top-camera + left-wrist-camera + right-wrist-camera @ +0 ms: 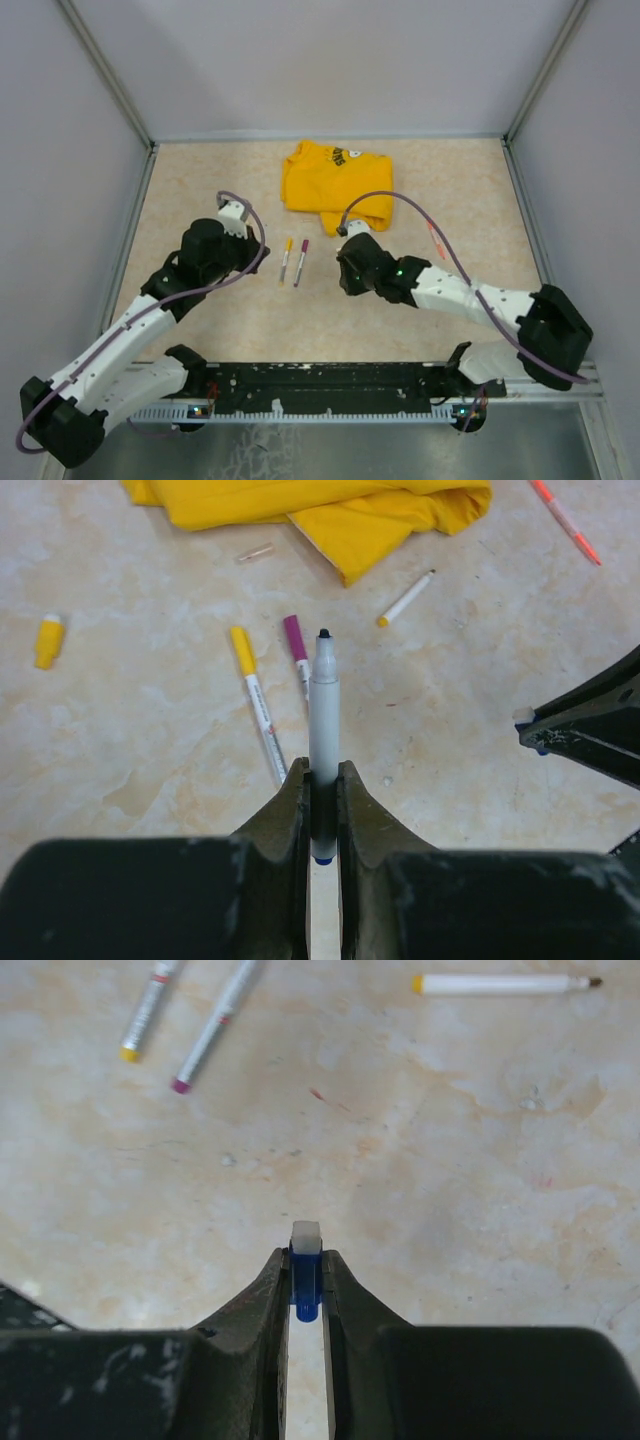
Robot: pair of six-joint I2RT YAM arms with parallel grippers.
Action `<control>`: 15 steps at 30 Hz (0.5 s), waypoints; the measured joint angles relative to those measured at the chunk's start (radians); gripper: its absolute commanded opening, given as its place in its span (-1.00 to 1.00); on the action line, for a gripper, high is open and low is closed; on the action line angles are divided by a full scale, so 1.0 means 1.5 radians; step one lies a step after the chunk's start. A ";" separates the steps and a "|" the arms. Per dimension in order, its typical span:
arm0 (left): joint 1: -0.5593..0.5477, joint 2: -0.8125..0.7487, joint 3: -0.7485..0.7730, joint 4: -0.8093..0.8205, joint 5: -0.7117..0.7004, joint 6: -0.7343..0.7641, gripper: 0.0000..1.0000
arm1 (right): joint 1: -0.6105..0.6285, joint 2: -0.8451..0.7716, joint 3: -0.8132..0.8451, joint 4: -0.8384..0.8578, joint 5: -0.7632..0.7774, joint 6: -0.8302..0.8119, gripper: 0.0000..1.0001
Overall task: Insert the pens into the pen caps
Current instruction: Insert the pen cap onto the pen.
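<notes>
My left gripper (322, 770) is shut on a white-barrelled pen (323, 700). The pen stands out ahead of the fingers with its dark tip bare and a blue end behind them. My right gripper (305, 1255) is shut on a small blue pen cap (305, 1282) with a white end. The right gripper's tip (530, 730) shows at the right edge of the left wrist view, level with the pen and apart from it. On the table lie a yellow-capped pen (286, 258), a magenta-capped pen (301, 262) and an uncapped pen with a yellow end (407, 598). A loose yellow cap (48, 641) lies to the left.
A folded yellow T-shirt (335, 185) lies at the back centre. An orange-red pen (436, 240) lies right of it. A small pale cap (255, 552) rests by the shirt's edge. Grey walls enclose the table on three sides, and a black rail (330, 385) runs along the near edge.
</notes>
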 measured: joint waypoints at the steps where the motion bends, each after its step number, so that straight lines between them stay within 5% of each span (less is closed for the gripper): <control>1: 0.000 0.002 0.000 0.003 0.013 0.002 -1.00 | 0.000 -0.021 -0.005 0.013 -0.010 -0.001 -1.00; 15: -0.044 0.018 -0.022 0.105 0.216 0.002 -1.00 | 0.000 -0.296 -0.170 0.267 -0.013 0.090 -1.00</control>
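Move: The blue pen cap held in the right fingers lies about 19 cm to the right of the left gripper, some 4 cm back and 10 cm lower. The pen in the left fingers is thus some 19 cm left of the right gripper, 4 cm ahead and 11 cm up. On the table, 18 cm below the left hand and 9 cm ahead, lie the yellow-capped pen 4 cm to its right and the purple-capped pen 8 cm to its right. Lift the right gripper about 11 cm off the table side, tilting its fingers up by some 35 degrees until they point nearly level, forward and left, towards the pen. Meanwhile bring the left gripper right and somewhat back towards the cap, turning it clockwise; let it dip slightly, then rise. Keep both sets of fingers shut on pen and cap. ##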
